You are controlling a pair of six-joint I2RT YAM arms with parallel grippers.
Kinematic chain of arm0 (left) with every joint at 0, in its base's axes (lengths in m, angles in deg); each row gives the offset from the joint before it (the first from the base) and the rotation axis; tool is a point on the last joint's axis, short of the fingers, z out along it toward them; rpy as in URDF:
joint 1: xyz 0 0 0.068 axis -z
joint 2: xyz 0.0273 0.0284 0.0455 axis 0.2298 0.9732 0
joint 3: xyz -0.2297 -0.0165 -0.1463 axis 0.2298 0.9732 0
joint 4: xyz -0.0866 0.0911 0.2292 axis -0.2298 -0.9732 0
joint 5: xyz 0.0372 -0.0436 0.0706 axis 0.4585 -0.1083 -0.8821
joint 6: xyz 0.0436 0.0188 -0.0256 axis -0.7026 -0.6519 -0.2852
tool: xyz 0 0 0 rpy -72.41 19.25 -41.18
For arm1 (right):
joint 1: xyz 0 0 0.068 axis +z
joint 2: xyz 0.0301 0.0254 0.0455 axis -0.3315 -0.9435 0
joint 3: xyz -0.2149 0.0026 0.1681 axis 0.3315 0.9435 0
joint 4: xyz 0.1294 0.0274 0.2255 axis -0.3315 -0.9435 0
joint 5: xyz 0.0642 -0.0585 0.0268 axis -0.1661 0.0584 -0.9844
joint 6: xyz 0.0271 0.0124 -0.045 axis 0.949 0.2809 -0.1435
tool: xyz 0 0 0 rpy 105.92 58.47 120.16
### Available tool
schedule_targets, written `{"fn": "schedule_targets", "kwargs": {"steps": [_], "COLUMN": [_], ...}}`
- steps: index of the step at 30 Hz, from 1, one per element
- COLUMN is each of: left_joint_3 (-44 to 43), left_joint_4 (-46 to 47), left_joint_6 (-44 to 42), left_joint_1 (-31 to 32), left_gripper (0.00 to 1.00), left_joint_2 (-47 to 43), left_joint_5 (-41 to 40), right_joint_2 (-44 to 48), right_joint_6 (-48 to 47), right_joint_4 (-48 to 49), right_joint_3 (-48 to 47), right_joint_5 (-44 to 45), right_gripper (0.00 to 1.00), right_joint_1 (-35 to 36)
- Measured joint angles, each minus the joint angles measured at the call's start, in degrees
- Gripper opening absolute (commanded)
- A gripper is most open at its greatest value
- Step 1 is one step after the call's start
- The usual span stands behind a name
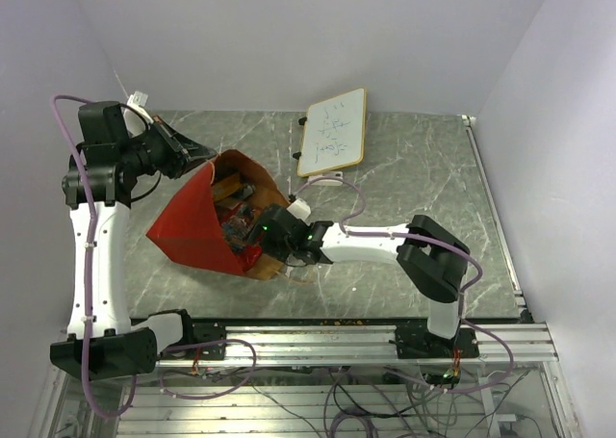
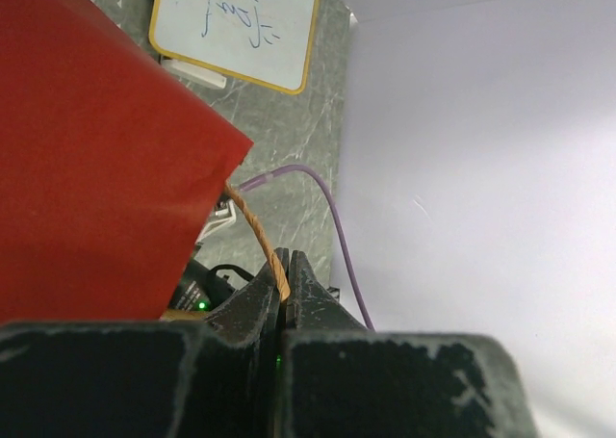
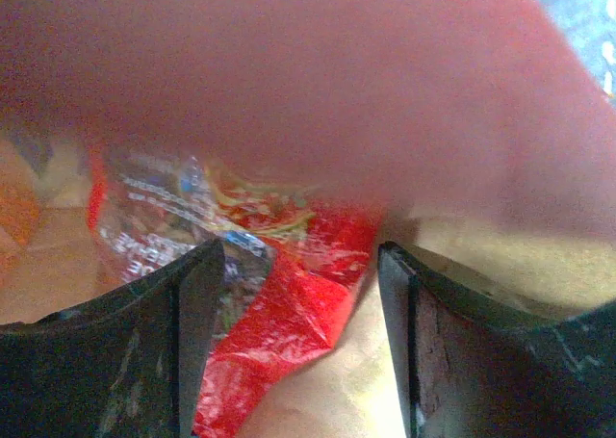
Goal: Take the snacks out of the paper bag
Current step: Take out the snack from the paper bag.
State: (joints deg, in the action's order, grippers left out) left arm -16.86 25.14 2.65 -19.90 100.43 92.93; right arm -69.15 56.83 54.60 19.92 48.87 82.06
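Observation:
The paper bag (image 1: 192, 228) lies tilted on the table, red outside and brown inside, with its mouth facing right. My left gripper (image 1: 195, 152) is at the bag's upper rim. In the left wrist view it (image 2: 285, 282) is shut on the bag's twisted paper handle (image 2: 252, 228), beside the red bag wall (image 2: 96, 168). My right gripper (image 1: 262, 234) reaches into the bag's mouth. In the right wrist view it (image 3: 300, 265) stands open, and a red crinkly packet (image 3: 289, 303) of the snacks lies between its fingers, nearer the left one. Wrappers of the snacks (image 1: 236, 224) show dimly inside.
A small whiteboard (image 1: 334, 130) with a yellow frame lies at the back of the table, right of the bag. An aluminium rail (image 1: 337, 342) runs along the near edge. White walls close in on the back and both sides. Purple cables run along my arms, above the marbled tabletop.

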Motion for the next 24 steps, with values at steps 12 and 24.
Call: {"fn": "schedule_targets", "kwargs": {"steps": [12,24], "left_joint_3": [-3.6,-7.3], "left_joint_4": [-8.9,-17.2], "left_joint_6": [-6.5,-13.2], "left_joint_1": [0.0,0.0], "left_gripper": [0.07,0.07], "left_joint_2": [-0.2,-1.2], "left_joint_5": [-2.5,-10.1], "right_joint_2": [-3.1,-2.6], "right_joint_6": [-4.4,-20.9], "right_joint_4": [0.2,-2.1], "right_joint_3": [-7.1,-17.5], "right_joint_5": [4.0,3.7], "right_gripper": [0.0,0.0], "right_joint_1": [0.0,0.0]}}
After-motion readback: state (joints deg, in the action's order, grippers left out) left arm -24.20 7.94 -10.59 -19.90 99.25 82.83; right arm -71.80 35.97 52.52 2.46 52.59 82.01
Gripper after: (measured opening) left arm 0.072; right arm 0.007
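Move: The snack packet with the red end lies in the paper bag right at the right hand's open fingertips, its middle about 2 cm ahead, 4 cm to the left and 2 cm lower. An orange-brown packet sits some 10 cm ahead and 6 cm left of that hand, and a dark packet about 9 cm ahead and 2 cm left. From the left hand, which already holds the bag's handle, the red-ended snack is roughly 4 cm back, 4 cm right and 31 cm down. Forward and left by about 3 cm into the bag, rising slightly, the right hand shuts its wide-open fingers fully, pinching the red-ended snack by its wrapper, then lifts to some 9 cm above its starting height while still edging forward-left, its fingertips tilting up about 20 degrees. The left hand keeps its grip on the handle, drawing back about 3 cm and a little left as it rolls. ##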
